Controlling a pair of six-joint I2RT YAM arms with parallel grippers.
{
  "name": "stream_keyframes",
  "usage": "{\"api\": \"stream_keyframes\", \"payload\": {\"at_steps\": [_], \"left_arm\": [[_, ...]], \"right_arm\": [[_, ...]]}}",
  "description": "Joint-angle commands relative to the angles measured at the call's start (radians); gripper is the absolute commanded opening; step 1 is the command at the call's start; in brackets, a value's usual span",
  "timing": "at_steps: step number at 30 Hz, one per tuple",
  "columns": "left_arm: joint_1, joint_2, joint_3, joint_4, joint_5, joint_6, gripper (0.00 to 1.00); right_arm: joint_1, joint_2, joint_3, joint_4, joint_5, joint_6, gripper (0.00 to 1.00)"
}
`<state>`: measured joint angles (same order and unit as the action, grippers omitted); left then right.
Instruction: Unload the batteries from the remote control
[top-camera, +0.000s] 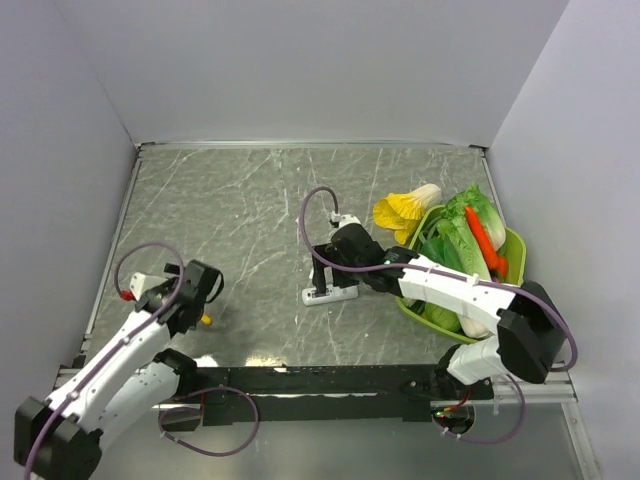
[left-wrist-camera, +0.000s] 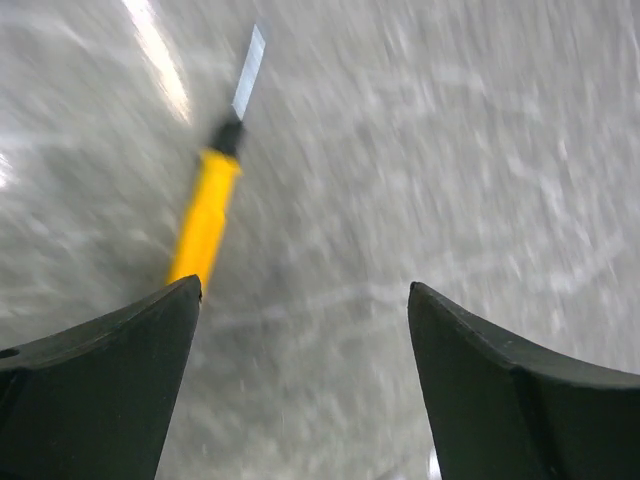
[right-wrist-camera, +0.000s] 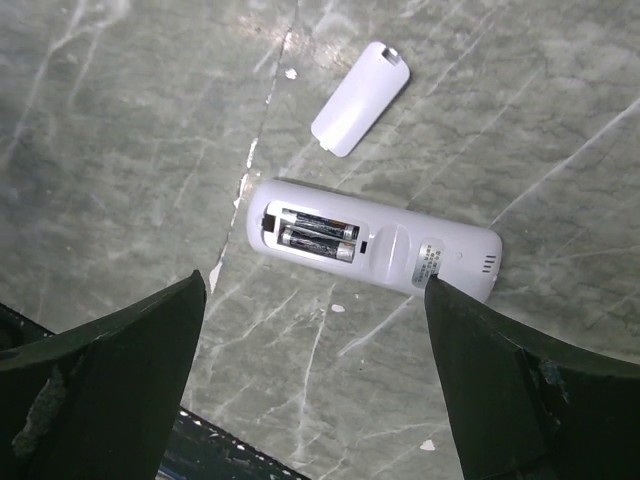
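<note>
The white remote control (right-wrist-camera: 375, 240) lies back-up on the grey marbled table, its battery bay uncovered. Two dark batteries (right-wrist-camera: 315, 233) sit side by side inside the bay. In the top view the remote control (top-camera: 330, 294) is near the table's middle. My right gripper (right-wrist-camera: 315, 280) hovers just above it, open, with nothing between the fingers; from above, the right gripper (top-camera: 334, 270) hangs at the remote's far side. My left gripper (left-wrist-camera: 305, 285) is open and empty over bare table, and the left gripper (top-camera: 205, 292) is at the left side, far from the remote.
A small flat white cover plate (right-wrist-camera: 360, 98) lies beyond the remote. A yellow-handled tool (left-wrist-camera: 205, 215) with a thin metal blade rests on the table by the left fingers. A green basket (top-camera: 515, 250) of vegetables stands at the right, with a yellow leafy one (top-camera: 405, 207) beside it.
</note>
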<state>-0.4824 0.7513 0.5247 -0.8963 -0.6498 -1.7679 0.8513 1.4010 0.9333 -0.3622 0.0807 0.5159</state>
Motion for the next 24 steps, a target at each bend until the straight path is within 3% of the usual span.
{"api": "stream_keyframes", "payload": {"at_steps": [1, 4, 9, 11, 24], "left_arm": [[0.175, 0.137, 0.093, -0.063, -0.061, 0.103, 0.89], [0.348, 0.221, 0.106, 0.028, 0.018, 0.246, 0.83], [0.468, 0.330, 0.143, 0.130, 0.041, 0.362, 0.78], [0.505, 0.359, 0.143, 0.181, 0.123, 0.402, 0.73], [0.513, 0.551, 0.143, 0.255, 0.249, 0.446, 0.64]], "right_arm": [[0.006, -0.089, -0.016, 0.045, 0.008, -0.024, 0.98], [0.005, -0.126, -0.036, 0.069, -0.015, -0.037, 0.99], [0.005, -0.178, -0.063, 0.092, -0.030, -0.053, 0.99], [0.005, -0.184, -0.065, 0.092, -0.029, -0.059, 0.99], [0.006, -0.168, -0.073, 0.112, -0.036, -0.068, 0.99]]}}
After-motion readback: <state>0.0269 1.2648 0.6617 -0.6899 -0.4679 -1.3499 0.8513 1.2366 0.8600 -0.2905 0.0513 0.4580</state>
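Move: From the left gripper the screwdriver lies on the table below, its middle about 8 cm down, some 4 cm to the left and roughly 1 cm farther out, with its tip pointing left and forward. The remote control, battery bay already open, is about 32 cm to that gripper's right and 4 cm farther out. From the right gripper the screwdriver lies about 34 cm to the left, 1 cm nearer the base and 9 cm lower. Swing the left gripper left about 8 cm across the screwdriver, then sink towards it, some 5 cm down in all, easing a little forward and slightly back to the right. Tip the fingers about 20 degrees steeper and narrow them partway. Meanwhile raise the open, empty right gripper about 4 cm away from the remote control. ##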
